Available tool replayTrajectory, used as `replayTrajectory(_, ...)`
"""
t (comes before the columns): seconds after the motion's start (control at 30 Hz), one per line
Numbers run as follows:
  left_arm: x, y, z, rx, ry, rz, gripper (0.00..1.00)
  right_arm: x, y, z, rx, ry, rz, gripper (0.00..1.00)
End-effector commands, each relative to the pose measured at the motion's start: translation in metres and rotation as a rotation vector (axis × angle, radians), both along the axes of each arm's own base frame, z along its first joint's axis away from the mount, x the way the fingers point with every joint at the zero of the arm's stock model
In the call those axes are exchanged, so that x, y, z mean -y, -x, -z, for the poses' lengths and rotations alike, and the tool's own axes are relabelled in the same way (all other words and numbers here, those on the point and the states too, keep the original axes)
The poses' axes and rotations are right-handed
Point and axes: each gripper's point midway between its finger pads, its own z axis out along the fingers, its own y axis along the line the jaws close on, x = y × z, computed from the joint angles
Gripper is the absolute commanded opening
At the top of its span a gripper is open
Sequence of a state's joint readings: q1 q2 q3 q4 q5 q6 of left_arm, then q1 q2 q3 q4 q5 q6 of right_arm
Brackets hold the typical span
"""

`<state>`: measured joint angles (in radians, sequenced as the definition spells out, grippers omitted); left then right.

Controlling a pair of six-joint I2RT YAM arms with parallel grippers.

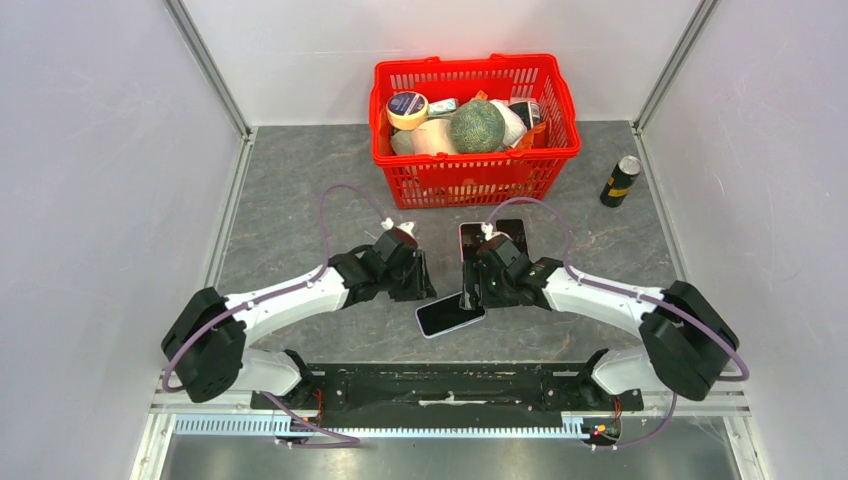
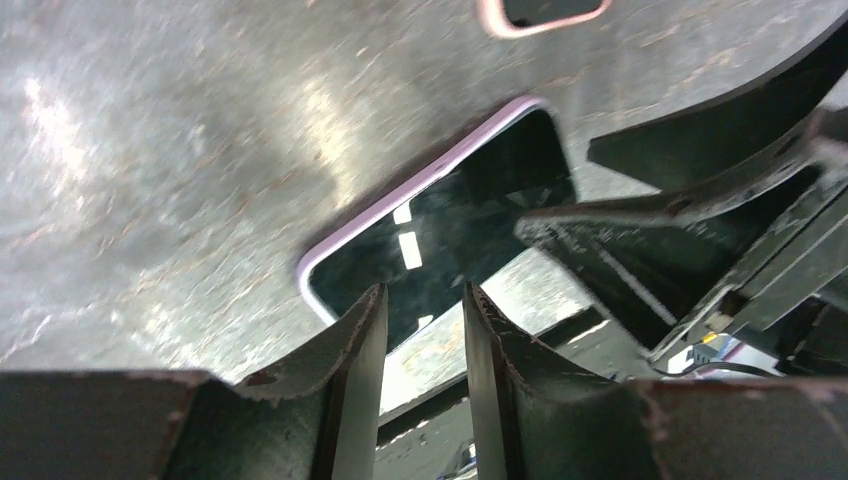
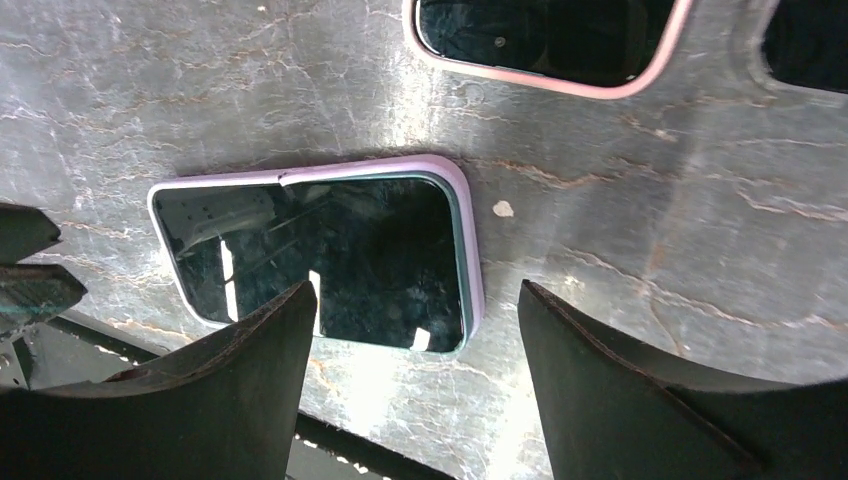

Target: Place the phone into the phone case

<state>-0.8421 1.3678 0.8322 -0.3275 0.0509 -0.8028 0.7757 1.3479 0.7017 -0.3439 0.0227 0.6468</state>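
Observation:
A dark-screened phone (image 1: 450, 315) lies flat on the grey table inside a lilac case; its teal edge shows within the lilac rim in the right wrist view (image 3: 320, 255). The rim has a small break at its top left. It also shows in the left wrist view (image 2: 440, 225). My left gripper (image 1: 426, 289) hovers at the phone's left end, jaws a narrow gap apart and empty (image 2: 425, 292). My right gripper (image 1: 468, 296) hovers over the phone's right end, wide open and empty (image 3: 415, 292). Its fingers (image 2: 640, 250) show in the left wrist view.
A second dark slab with a pink rim (image 1: 495, 236) lies just behind the right gripper; it also shows in the right wrist view (image 3: 545, 45). A red basket (image 1: 470, 170) of goods stands at the back. A dark can (image 1: 620, 181) stands at the back right.

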Motion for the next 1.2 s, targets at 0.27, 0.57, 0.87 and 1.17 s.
replayTrajectory(0.27, -0.042, 0.033, 0.03, -0.079, 0.008, -0.142, 0.42, -0.039, 0.01, 0.009, -0.071, -0.147, -0.044, 0.78)
replayTrajectory(0.57, -0.053, 0.037, 0.045, -0.093, -0.048, -0.163, 0.44, -0.079, 0.047, 0.004, -0.096, -0.176, -0.106, 0.74)
replayTrajectory(0.87, -0.065, 0.04, 0.046, -0.086, -0.081, -0.185, 0.44, -0.045, 0.035, 0.002, -0.055, -0.063, -0.038, 0.69)
replayTrajectory(1.17, -0.074, 0.043, 0.058, -0.096, -0.121, -0.2, 0.4, -0.037, 0.041, 0.003, -0.079, -0.048, -0.02, 0.48)
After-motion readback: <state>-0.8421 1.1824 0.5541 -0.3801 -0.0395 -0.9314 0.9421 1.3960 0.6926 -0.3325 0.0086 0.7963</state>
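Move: Lying on the table between the hands, the lilac-cased phone has its middle some 6 cm left of the right hand, 4 cm back and about 3 cm below. The pink-cased phone lies about 12 cm straight ahead of that hand, and a dark phone 13 cm ahead and 8 cm to its right, both a few centimetres lower. From the left hand, the lilac-cased phone is roughly 5 cm back, 4 cm right and 8 cm down. Sweeping left and back about 7 cm, low over the table, the right hand seems to push the lilac-cased phone by its right end, then eases some 2 cm back right as its wide-open fingers narrow to about half. Meanwhile the left hand moves left, down and back to just over the phone's left end, fingers staying partly open. ##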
